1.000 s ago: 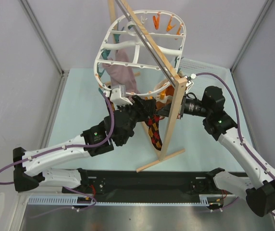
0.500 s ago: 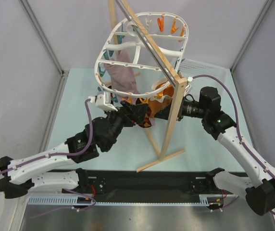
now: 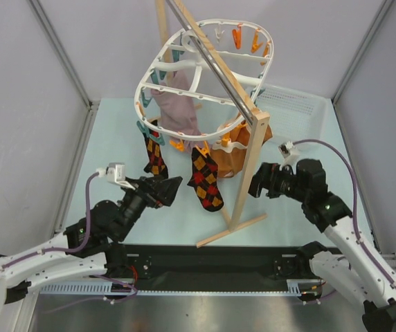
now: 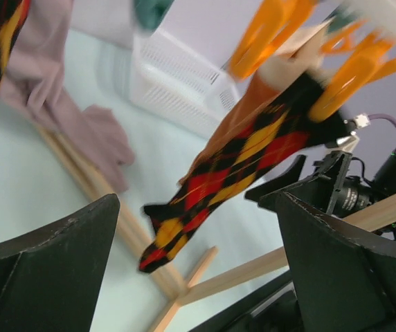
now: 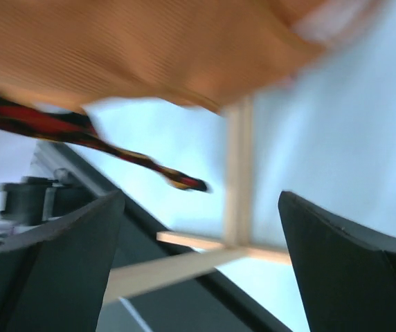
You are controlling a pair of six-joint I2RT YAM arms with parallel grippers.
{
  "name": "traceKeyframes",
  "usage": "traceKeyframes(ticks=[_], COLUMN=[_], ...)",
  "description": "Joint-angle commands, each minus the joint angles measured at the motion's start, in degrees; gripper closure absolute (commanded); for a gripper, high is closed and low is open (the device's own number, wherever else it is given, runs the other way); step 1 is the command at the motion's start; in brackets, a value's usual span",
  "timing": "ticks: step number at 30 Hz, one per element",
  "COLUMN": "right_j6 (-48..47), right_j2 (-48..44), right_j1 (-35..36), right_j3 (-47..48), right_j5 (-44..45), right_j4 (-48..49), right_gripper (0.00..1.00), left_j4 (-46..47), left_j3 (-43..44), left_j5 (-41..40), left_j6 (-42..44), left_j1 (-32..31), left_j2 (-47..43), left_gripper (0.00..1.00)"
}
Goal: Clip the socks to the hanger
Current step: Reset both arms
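Observation:
Two socks with a black, red and yellow diamond pattern hang from clips on the near rim of the white oval hanger (image 3: 149,71): one sock (image 3: 155,158) on the left, the other sock (image 3: 206,181) nearer the middle. My left gripper (image 3: 174,187) is open and just left of the middle sock, touching nothing. In the left wrist view that sock (image 4: 232,173) dangles from an orange clip (image 4: 267,34) beyond my open left gripper (image 4: 198,263). My right gripper (image 3: 257,183) is open and empty to the right of the wooden post. In the right wrist view, my open right gripper (image 5: 201,263) frames a sock toe (image 5: 177,181).
A mauve-pink cloth (image 3: 177,104) and an orange garment (image 3: 236,149) also hang from the hanger. The wooden stand (image 3: 243,180) with its metal rod rises between my arms, its feet on the table. A white basket (image 3: 291,104) sits at the back right.
Both grippers have opened and let go at the hanger, and both arms have drawn back toward the near edge. The two socks now hang free from the clips.

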Motion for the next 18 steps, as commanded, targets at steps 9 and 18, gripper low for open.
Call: traceKeyframes(ticks=[9, 18], right_j6=[9.9, 21.77], right_j2=[-32.37, -41.46], right_j1=[0.42, 1.21], right_j3=[-36.42, -47.05], right_j5=[20.01, 22.82], right_j4=[25.28, 23.95], right_gripper=[0.0, 0.0], left_j4=[10.08, 12.99], left_j3=[-28.35, -43.46], left_j5=[10.19, 16.69], left_j6=[-4.45, -12.07], left_j1=[4.63, 6.04], left_j2=[-18.32, -36.94], left_gripper=[0.0, 0.0])
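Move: Both hands are empty and clear of the hanger. The newly clipped sock hangs about 6 cm ahead of the left hand and 10 cm to its right, its middle 2 cm lower; the other sock is some 10 cm ahead, 4 cm left, also slightly lower. From the right hand, the new sock is 13 cm left, level fore and aft and about 5 cm higher; the wooden upright is some 5 cm left and 3 cm back. The left hand sinks nearly straight down by about 15 cm, away from the newly clipped sock and the hanger, drawing back only slightly and coming up a touch at the end, while its fingers stay wide open. The right hand also stays open as it drops about 11 cm and slides some 5 cm to the right, away from the sock and the wooden upright, turning some 20 degrees clockwise and tilting its fingers up a little, then climbs back about 3 cm. ##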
